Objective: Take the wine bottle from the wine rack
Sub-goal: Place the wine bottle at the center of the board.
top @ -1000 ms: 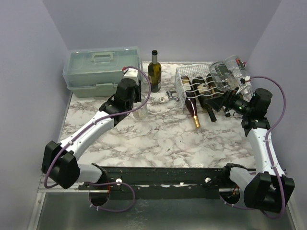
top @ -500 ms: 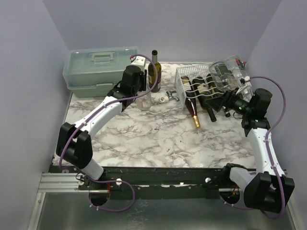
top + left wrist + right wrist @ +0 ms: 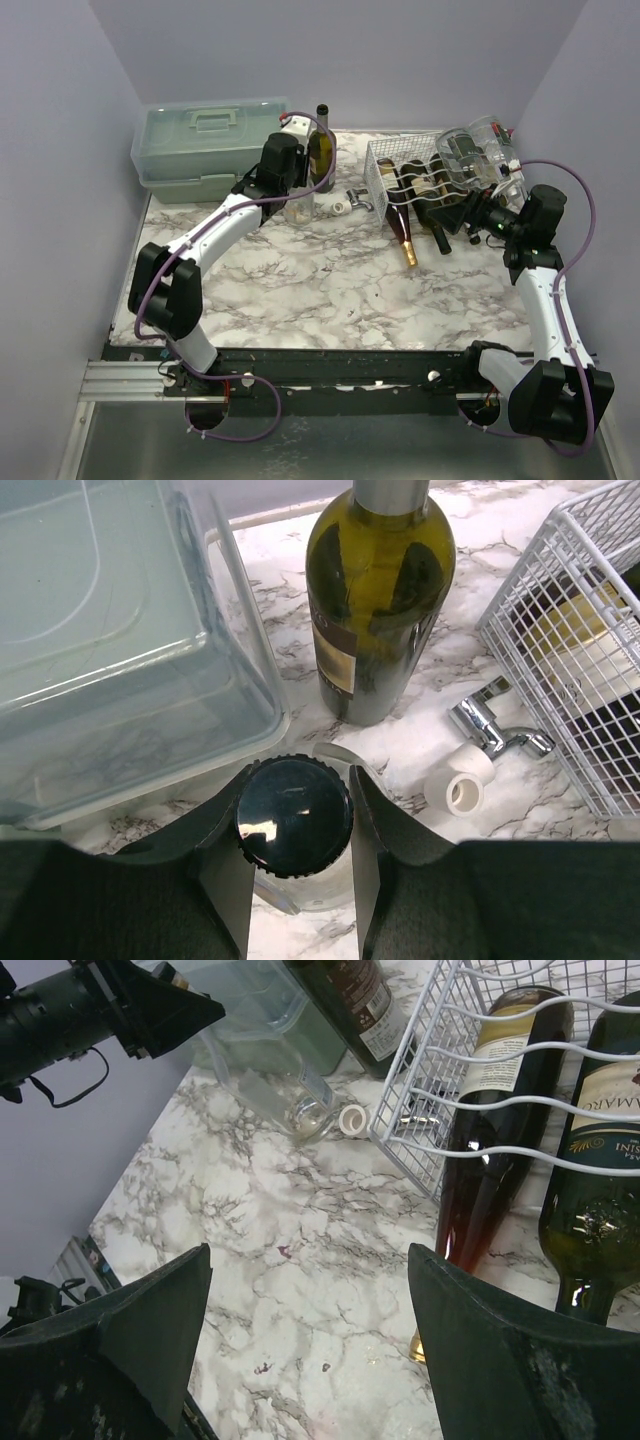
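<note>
The white wire wine rack (image 3: 385, 160) stands at the back right, and also shows in the left wrist view (image 3: 570, 660) and the right wrist view (image 3: 440, 1070). A reddish wine bottle (image 3: 400, 225) (image 3: 490, 1150) and a dark green one (image 3: 437, 225) (image 3: 600, 1160) lie in its cradles, necks poking out the front. My right gripper (image 3: 462, 215) (image 3: 310, 1330) hangs open just in front of them, holding nothing. My left gripper (image 3: 290, 190) (image 3: 298, 780) is shut on the black-capped neck of a clear bottle (image 3: 298, 207) (image 3: 293, 815), upright beside a standing green wine bottle (image 3: 321, 150) (image 3: 375, 600).
A pale green toolbox (image 3: 212, 145) (image 3: 100, 630) sits at the back left, close to the left gripper. A white tape roll (image 3: 341, 207) (image 3: 458, 790) and a chrome fitting (image 3: 360, 198) (image 3: 495, 730) lie between the standing bottle and the rack. Clear bottles (image 3: 480, 150) rest on the rack's top.
The left arm has carried the clear bottle away from me toward the back, ending beside the toolbox and the standing green bottle. The right arm has not moved.
</note>
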`<action>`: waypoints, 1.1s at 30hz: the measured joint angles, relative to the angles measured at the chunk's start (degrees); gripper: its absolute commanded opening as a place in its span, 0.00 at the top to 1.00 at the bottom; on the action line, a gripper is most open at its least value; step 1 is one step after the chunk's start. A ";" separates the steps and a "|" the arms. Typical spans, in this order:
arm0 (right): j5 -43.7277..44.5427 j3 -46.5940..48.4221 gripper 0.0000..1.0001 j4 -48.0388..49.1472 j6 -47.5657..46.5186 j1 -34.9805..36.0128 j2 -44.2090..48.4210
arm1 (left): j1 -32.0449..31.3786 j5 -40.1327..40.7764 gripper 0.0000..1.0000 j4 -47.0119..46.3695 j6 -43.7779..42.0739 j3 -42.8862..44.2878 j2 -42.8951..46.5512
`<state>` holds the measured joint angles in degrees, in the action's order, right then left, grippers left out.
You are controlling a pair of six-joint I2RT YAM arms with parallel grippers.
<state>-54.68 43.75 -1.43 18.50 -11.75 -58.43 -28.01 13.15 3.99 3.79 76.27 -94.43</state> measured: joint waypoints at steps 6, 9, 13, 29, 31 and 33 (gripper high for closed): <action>0.28 0.00 0.17 -0.04 -0.17 0.00 0.00 | 0.28 -0.11 0.43 -0.07 -0.20 0.00 -0.09; 0.42 0.00 0.17 -0.13 -0.39 0.00 -0.04 | 0.31 -0.07 0.24 -2.23 -0.39 0.00 0.07; 0.46 0.00 0.17 -0.52 -0.66 0.00 -0.07 | 0.31 -0.07 0.13 -5.33 -0.17 0.02 1.99; -3.41 0.42 0.16 -2.64 -6.78 0.00 -0.04 | 0.42 -8.31 0.01 5.99 1.97 -0.83 22.23; -3.76 1.55 0.15 -4.70 -9.07 0.00 -0.33 | 0.59 -10.32 0.01 6.64 2.97 -3.85 28.26; -4.20 3.78 0.13 -7.91 -12.09 0.00 -1.33 | 0.70 -12.35 0.01 6.84 3.74 -7.56 33.79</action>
<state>-58.87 47.53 -9.34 6.42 -11.75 -59.77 -27.31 0.80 10.83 7.53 68.71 -60.64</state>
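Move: Between the left fingers is the neck of the clear bottle standing on the table, its middle about 9 cm straight below the hand point. The green wine bottle stands some 10 cm ahead and 6 cm to the right; the toolbox's middle is roughly 12 cm ahead and 21 cm to the left, and the metal tap 15 cm to the right and 3 cm ahead. From the right hand, the clear bottle is about 15 cm ahead and 35 cm left. Letting go of the clear bottle's neck after a brief hold, the left hand opens its fingers wide and rises about 16 cm, nearly straight up off the cap at first. It then draws back some 13 cm and slightly left, away from the bottle, while the fingers tip up about 15 degrees and turn a little clockwise. ##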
